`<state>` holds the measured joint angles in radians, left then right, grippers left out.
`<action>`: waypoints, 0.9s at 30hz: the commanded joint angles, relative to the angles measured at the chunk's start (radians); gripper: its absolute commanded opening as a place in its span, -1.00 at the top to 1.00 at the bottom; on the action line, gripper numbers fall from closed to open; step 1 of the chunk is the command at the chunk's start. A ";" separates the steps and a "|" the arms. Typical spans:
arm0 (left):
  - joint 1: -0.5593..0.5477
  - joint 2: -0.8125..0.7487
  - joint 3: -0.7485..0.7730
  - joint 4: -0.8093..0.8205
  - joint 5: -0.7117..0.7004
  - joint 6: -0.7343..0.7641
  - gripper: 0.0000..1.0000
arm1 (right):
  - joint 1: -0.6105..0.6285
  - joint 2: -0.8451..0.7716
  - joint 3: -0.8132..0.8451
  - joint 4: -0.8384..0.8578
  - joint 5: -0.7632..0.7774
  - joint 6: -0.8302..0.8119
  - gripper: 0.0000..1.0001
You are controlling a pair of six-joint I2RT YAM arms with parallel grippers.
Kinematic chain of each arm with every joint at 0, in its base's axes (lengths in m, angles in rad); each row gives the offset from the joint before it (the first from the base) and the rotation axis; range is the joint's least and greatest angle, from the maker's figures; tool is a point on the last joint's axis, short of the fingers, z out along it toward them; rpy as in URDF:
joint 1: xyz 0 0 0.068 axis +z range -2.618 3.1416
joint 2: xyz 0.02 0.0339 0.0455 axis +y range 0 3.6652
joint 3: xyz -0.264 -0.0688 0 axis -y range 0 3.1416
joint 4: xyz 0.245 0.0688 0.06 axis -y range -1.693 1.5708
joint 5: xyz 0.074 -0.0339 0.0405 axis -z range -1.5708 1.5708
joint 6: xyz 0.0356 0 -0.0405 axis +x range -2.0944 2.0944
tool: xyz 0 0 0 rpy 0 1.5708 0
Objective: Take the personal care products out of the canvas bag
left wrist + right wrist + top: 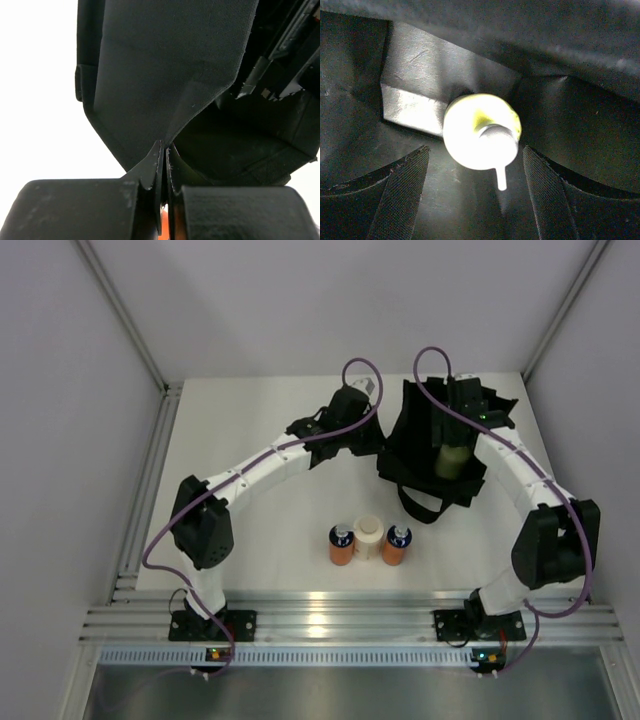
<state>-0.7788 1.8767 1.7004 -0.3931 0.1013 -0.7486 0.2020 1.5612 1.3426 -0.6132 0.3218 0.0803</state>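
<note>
The black canvas bag [432, 450] stands at the back right of the table. My left gripper [368, 435] is shut on the bag's left rim; in the left wrist view the fabric [165, 85] is pinched between the fingertips [165, 150]. My right gripper [452, 425] is open and reaches down into the bag. The yellow-green bottle with white pump top [481, 131] stands upright on the bag's floor between and just beyond my open fingers [402, 195]; it also shows in the top view [452, 460]. Two orange bottles [341, 544] [396, 544] and the beige cylinder [368, 536] stand on the table.
The three bottles stand in a row in front of the bag, between the two arms. A bag strap [425, 510] loops out toward them. White walls enclose the table on the left, back and right.
</note>
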 commanded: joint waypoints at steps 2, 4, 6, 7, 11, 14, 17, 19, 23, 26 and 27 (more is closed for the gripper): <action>-0.004 -0.005 0.010 -0.036 -0.029 -0.023 1.00 | -0.015 -0.006 0.067 -0.026 0.042 -0.053 -0.48; -0.004 -0.001 0.008 -0.038 -0.020 -0.032 1.00 | -0.018 0.005 0.070 -0.023 0.057 -0.062 -0.49; -0.005 -0.001 0.007 -0.039 -0.017 -0.038 1.00 | -0.026 0.007 0.063 -0.013 0.045 -0.063 -0.49; -0.005 -0.001 0.007 -0.036 -0.015 -0.038 1.00 | -0.030 0.016 0.058 -0.007 0.042 -0.062 -0.49; -0.007 -0.001 0.018 -0.036 -0.017 -0.040 1.00 | -0.069 0.057 0.053 -0.006 -0.042 -0.054 -0.45; -0.008 -0.001 0.022 -0.036 -0.018 -0.037 1.00 | -0.084 0.066 0.043 0.003 -0.081 -0.051 -0.41; -0.008 -0.011 0.018 -0.038 -0.038 -0.035 1.00 | -0.102 0.073 0.038 0.003 -0.130 -0.047 -0.32; -0.008 -0.019 0.015 -0.036 -0.049 -0.035 1.00 | -0.113 0.071 0.029 0.007 -0.164 -0.044 -0.28; -0.010 -0.024 0.013 -0.038 -0.049 -0.035 1.00 | -0.122 0.077 0.018 0.013 -0.187 -0.036 0.05; -0.008 -0.024 0.010 -0.036 -0.048 -0.038 1.00 | -0.121 0.080 0.009 0.013 -0.207 -0.039 0.19; -0.008 -0.025 0.011 -0.036 -0.045 -0.038 1.00 | -0.122 0.074 0.000 0.012 -0.208 -0.040 0.27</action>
<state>-0.7807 1.8755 1.7023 -0.3969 0.0727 -0.7856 0.0982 1.6238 1.3621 -0.5987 0.1635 0.0353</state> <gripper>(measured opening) 0.019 0.396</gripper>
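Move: The pump bottle with the yellow-green soap stands in the bag almost straight below the right gripper, about 1 cm to its right, its middle some 8 cm down. The bag's far wall is about 8 cm ahead and 3 cm to the right, its middle roughly 5 cm lower. From the left gripper, shut at the bag's left rim, the bottle lies about 5 cm ahead, 20 cm to the right and 13 cm lower. Shift the open right gripper about 2 cm right, rising slightly first, then sink it some 2.5 cm around the top of the pump bottle while easing a little forward. Then, as it comes slightly back left at that depth, close its fingers to roughly half their starting gap. Keep the left gripper still and shut on the bag's rim. ##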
